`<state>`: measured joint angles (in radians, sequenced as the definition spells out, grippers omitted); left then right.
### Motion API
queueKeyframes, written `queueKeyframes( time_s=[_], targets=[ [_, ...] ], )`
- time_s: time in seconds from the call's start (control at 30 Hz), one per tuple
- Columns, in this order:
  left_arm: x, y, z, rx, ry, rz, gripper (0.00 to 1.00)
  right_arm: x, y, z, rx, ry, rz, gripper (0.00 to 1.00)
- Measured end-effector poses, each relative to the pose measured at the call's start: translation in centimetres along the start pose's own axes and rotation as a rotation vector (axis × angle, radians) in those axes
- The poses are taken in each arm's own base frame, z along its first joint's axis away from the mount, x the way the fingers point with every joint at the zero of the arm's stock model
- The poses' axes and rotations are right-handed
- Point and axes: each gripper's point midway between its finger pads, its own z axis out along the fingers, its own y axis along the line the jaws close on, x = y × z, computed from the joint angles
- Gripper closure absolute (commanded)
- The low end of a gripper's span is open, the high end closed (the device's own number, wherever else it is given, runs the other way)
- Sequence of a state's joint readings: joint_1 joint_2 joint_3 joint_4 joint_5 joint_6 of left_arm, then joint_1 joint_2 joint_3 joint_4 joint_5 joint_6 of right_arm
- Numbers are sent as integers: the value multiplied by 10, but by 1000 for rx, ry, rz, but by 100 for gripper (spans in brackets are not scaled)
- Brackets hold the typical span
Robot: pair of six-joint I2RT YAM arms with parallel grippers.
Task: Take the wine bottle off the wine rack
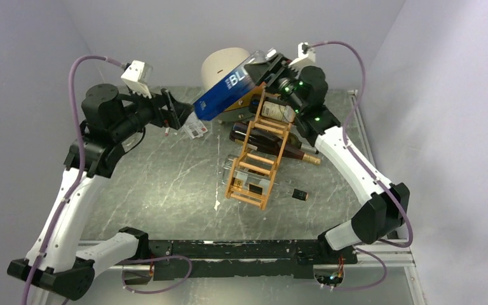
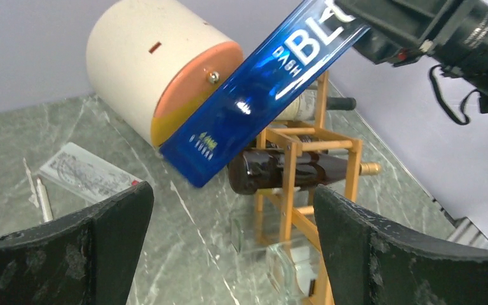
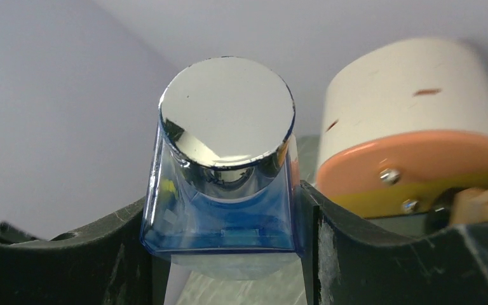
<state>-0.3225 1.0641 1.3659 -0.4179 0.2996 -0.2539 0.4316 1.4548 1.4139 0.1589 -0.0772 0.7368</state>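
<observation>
My right gripper [image 1: 264, 63] is shut on the neck end of a blue, square-sided wine bottle [image 1: 225, 95] with a chrome cap [image 3: 229, 111]. The bottle [image 2: 254, 95] hangs tilted in the air, base down to the left, above and clear of the wine rack [image 1: 260, 162]. In the right wrist view its shoulders [image 3: 225, 190] sit tight between both pads. The orange-tan ladder-like rack [image 2: 292, 184] leans at the table's middle with dark bottles [image 1: 273, 145] lying across its rungs. My left gripper [image 1: 181, 114] stands open and holds nothing, just left of the blue bottle's base.
A round cream-and-orange drawer box [image 1: 225, 63] lies behind the rack. A printed card [image 1: 196, 130] and a pen [image 2: 43, 198] lie under the left gripper. A clear glass bottle [image 2: 292, 260] rests low in the rack. A small black object [image 1: 299, 194] lies to the rack's right.
</observation>
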Motion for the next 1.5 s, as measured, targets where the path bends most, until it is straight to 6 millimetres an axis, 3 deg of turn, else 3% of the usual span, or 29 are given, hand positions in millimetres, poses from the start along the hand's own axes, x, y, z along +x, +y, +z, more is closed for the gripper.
queueKeyframes(
  time_s=[0.13,0.27,0.4,0.53,0.73,0.97,1.1,1.23,1.37,1.4,1.5],
  targets=[
    [7,-7,-24,-2,20,-19,4,48,40,2,-94,124,3,100],
    [32,-5,-39,-13,80,-19,2,104,75,1,-177,253,15,100],
    [59,3,-43,-43,175,-25,3,158,92,-2,-216,387,1,100],
    [77,11,-42,-77,249,-41,4,196,93,0,-243,478,-46,100],
    [69,14,-61,-143,183,-74,2,212,84,-4,-305,522,-170,100],
    [54,17,-78,-227,81,-181,4,239,108,-21,-512,519,-403,100],
    [62,26,-76,-275,84,-220,4,265,118,-36,-587,528,-532,100],
    [84,35,-79,-315,97,-253,4,294,111,-50,-607,554,-634,100],
    [87,36,-93,-333,49,-278,3,314,103,-52,-599,572,-706,100],
    [86,36,-96,-333,34,-281,2,318,101,-51,-594,570,-729,99],
    [78,31,-105,-318,-14,-281,1,325,100,-50,-583,556,-777,83]
  ],
)
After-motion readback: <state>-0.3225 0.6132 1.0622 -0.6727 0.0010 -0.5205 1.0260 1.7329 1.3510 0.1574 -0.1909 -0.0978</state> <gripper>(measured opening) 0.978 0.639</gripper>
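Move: The right hand already has the blue wine bottle by its neck, clear of the rack. The patch of open table it heads for lies about 17 cm back, 24 cm left and some 42 cm below. The rack's middle is roughly 9 cm back and 30 cm beneath this hand, the drawer box 12 cm ahead and 11 cm left, the flat card 5 cm ahead and 23 cm left. From the left hand, that patch is about 5 cm back, 1 cm left and 40 cm below. Leftward and back, sinking as it goes, the right hand swings the blue bottle from over the rack to the open table on its left, about 24 cm across, then mostly lowers it. The wrist turns counter-clockwise some 40 degrees and rolls its left side down, keeping its grip on the neck. The empty left hand, open, draws back and left out of the way and dips. ##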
